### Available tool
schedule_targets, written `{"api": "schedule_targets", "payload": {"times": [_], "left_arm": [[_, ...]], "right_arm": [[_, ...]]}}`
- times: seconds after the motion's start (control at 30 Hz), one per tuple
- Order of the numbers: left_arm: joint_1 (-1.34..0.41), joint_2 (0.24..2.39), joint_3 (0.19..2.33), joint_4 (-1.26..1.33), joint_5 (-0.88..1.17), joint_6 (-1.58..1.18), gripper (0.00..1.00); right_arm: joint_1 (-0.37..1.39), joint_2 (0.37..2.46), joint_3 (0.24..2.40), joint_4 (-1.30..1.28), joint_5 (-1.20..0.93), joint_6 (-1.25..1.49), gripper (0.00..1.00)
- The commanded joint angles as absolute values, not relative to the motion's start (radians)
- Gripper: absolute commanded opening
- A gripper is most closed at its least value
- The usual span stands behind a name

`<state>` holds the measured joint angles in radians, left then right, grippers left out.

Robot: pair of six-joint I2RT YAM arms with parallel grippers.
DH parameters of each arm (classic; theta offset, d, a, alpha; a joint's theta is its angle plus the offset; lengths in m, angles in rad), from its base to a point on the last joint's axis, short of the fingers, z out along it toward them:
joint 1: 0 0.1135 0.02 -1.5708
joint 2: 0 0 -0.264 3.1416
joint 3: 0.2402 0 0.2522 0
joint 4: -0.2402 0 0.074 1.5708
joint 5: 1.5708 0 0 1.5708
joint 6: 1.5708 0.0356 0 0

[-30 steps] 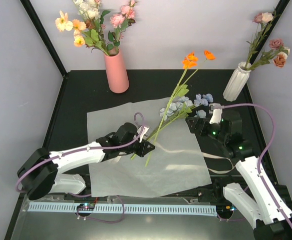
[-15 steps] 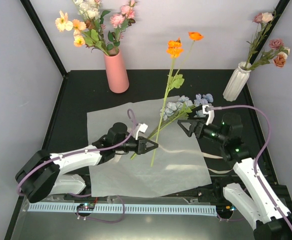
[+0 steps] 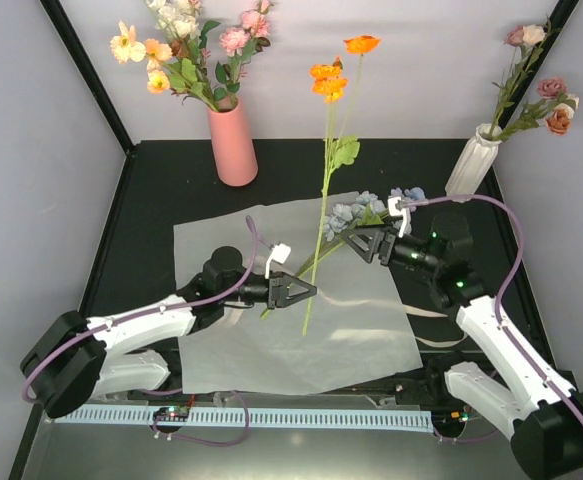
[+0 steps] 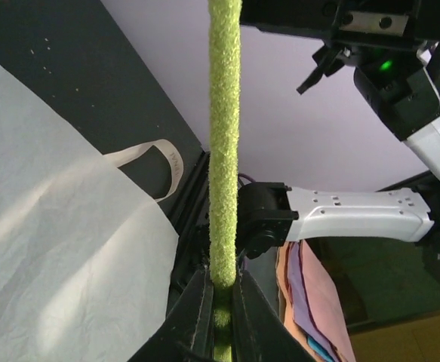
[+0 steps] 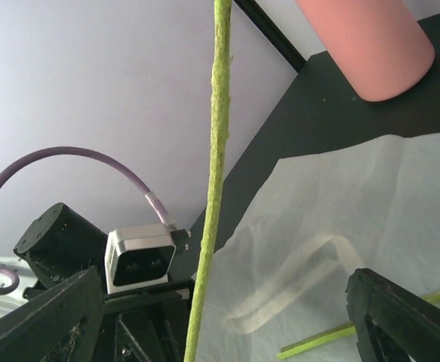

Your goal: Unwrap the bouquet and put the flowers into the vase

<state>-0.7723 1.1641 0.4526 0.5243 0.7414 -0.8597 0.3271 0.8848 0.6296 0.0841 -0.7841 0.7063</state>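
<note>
An orange flower (image 3: 326,80) stands nearly upright over the unfolded white paper (image 3: 271,340). My left gripper (image 3: 309,290) is shut on the lower part of its green stem (image 4: 224,151), which sits pinched between the jaws (image 4: 221,302). My right gripper (image 3: 361,243) is open just right of that stem. In the right wrist view the stem (image 5: 216,188) runs between the wide-apart fingers (image 5: 46,317). Light blue flowers (image 3: 356,210) lie on the paper's far edge. The white ribbed vase (image 3: 469,165) at the back right holds pink and cream blooms (image 3: 551,100).
A salmon-pink vase (image 3: 233,140) with yellow, pink and white flowers stands at the back left. A cream ribbon (image 3: 441,316) lies by the paper's right edge. Another green stem (image 5: 318,343) rests on the paper. Black frame posts rise at both back corners.
The left gripper has swung the orange flower from leaning right to nearly upright. The right gripper has moved left toward the stem, so that its fingers are now just short of it.
</note>
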Motion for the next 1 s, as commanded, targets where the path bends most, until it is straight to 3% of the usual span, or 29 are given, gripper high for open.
{"api": "schedule_targets", "payload": {"times": [0.0,0.17,0.57,0.83,0.97], "left_arm": [[-0.77,1.13,0.47,0.527,0.767,-0.844,0.01],[-0.783,1.11,0.481,0.457,0.761,-0.8,0.02],[-0.82,1.05,0.5,0.3,0.722,-0.691,0.02],[-0.828,1.045,0.505,0.243,0.686,-0.649,0.02],[-0.829,1.045,0.514,0.21,0.667,-0.634,0.01]], "right_arm": [[0.367,0.939,0.714,0.128,-0.723,0.721,0.87],[0.418,1.049,0.829,0.084,-0.689,0.705,0.75],[0.462,1.238,1.081,-0.101,-0.636,0.597,0.58],[0.462,1.249,1.125,-0.17,-0.633,0.547,0.1],[0.462,1.234,1.136,-0.212,-0.626,0.521,0.02]]}}
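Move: The orange flowers stand up from the left gripper, which already holds their stems near the bottom. The spot to grip higher on the stems lies about 12 cm ahead of the left hand, 3 cm right and 10 cm above. From the right hand this spot is some 6 cm ahead, 5 cm left and 4 cm up. The green leaf is 10 cm ahead, 3 left, 12 up; the blue flowers lie on the paper about 16 cm ahead, 3 right, 25 below. Reach the open right gripper forward, left and up, about 6 cm forward and 5 left, to the upper stems of the orange flowers. Sink a centimetre at the end of its rise as you shut the fingers and pinch the stems by the leaf. Keep the left gripper's hold lower down, easing it back, then down, some 2 cm each. ##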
